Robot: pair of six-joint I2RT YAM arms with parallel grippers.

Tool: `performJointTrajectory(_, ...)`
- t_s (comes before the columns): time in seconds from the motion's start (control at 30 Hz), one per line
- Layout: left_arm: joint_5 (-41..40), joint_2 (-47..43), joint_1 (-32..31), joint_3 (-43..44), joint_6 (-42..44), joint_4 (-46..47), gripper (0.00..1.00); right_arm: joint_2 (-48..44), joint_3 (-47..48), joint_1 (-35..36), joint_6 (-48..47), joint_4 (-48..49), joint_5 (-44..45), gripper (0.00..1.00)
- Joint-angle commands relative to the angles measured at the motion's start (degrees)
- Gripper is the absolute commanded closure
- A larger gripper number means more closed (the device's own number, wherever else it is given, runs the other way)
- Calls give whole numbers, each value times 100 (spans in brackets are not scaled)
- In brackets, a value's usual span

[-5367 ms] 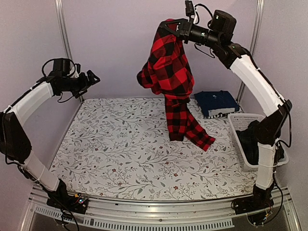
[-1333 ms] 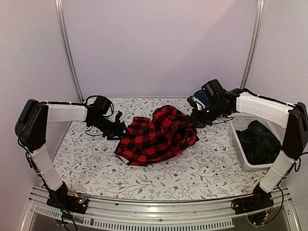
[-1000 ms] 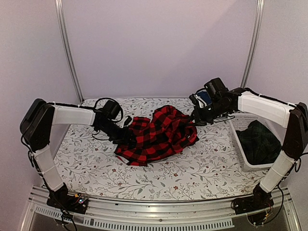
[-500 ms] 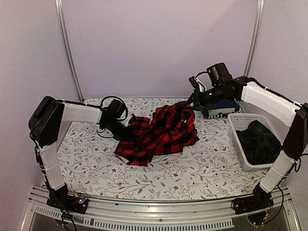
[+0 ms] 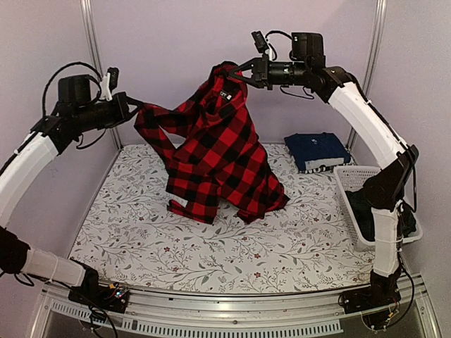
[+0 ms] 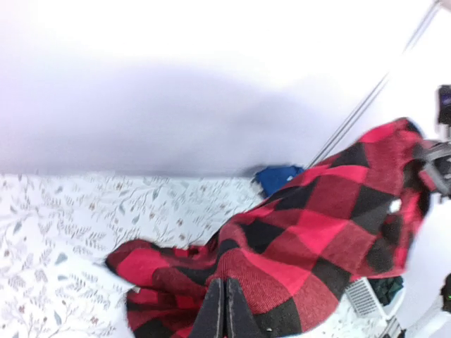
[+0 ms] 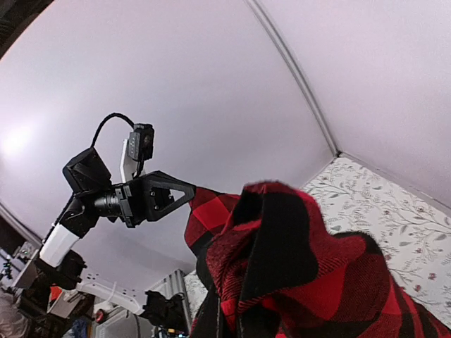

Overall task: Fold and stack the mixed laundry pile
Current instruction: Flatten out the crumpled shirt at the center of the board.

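The red-and-black checked flannel shirt (image 5: pixel 218 148) hangs stretched between both grippers above the table, its lower hem resting on the floral cloth. My left gripper (image 5: pixel 134 105) is shut on one end of it, high at the left. The right gripper (image 5: pixel 239 70) is shut on the other end, higher, near the middle back. In the left wrist view the closed fingers (image 6: pixel 224 310) pinch the shirt (image 6: pixel 317 225). In the right wrist view the shirt (image 7: pixel 296 267) bunches over my gripper (image 7: pixel 225 327), with the left gripper (image 7: pixel 155 197) beyond. A navy folded garment (image 5: pixel 316 150) lies at the back right.
A white lattice basket (image 5: pixel 350 174) stands at the right edge with a dark plaid garment (image 5: pixel 363 204) inside. The floral table cloth (image 5: pixel 141 232) covers the table. Metal frame posts (image 5: pixel 95 63) rise at the back corners.
The left gripper closed on the shirt's left edge. Both arms then rose, lifting the shirt from a heap on the table into a hanging spread.
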Motion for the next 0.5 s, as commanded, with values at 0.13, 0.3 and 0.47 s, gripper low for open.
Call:
performJointTrajectory(0.13,171,-1295,-103,605,-473,263,100,-1382,-2512,-76,309,1064,-1246,100)
performJointTrajectory(0.3,570,-1021,-544,807,-359,282,100,-3437,-5965,-1486,-530,555,-908,100)
performJointTrajectory(0.47,975,18,-1453,1015,24,-43,100,-3812,-6991,-1535,-1854,-883,-474,41)
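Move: I hold the shirt up in both hands. The board's centre is about 26 cm to my left hand's right, 4 cm back and 37 below. From my right hand it is straight below, some 45 cm down and 6 back. The shirt's middle hangs about 5 cm back of my right hand, 4 left and 27 below; the folded navy shirt lies 18 ahead, 37 right, 42 below, and the basket 8 back, 52 right, 40 below. I snap the held shirt open. My left hand, still pinching its corner, sweeps up some 15 cm and back about 10, fingertips tipping up, then swings right and slightly down. My right hand drifts briefly left and back, then whips right by nearly 20 cm while sinking about 15, towards the basket side, and its fingers start to part at the end. ##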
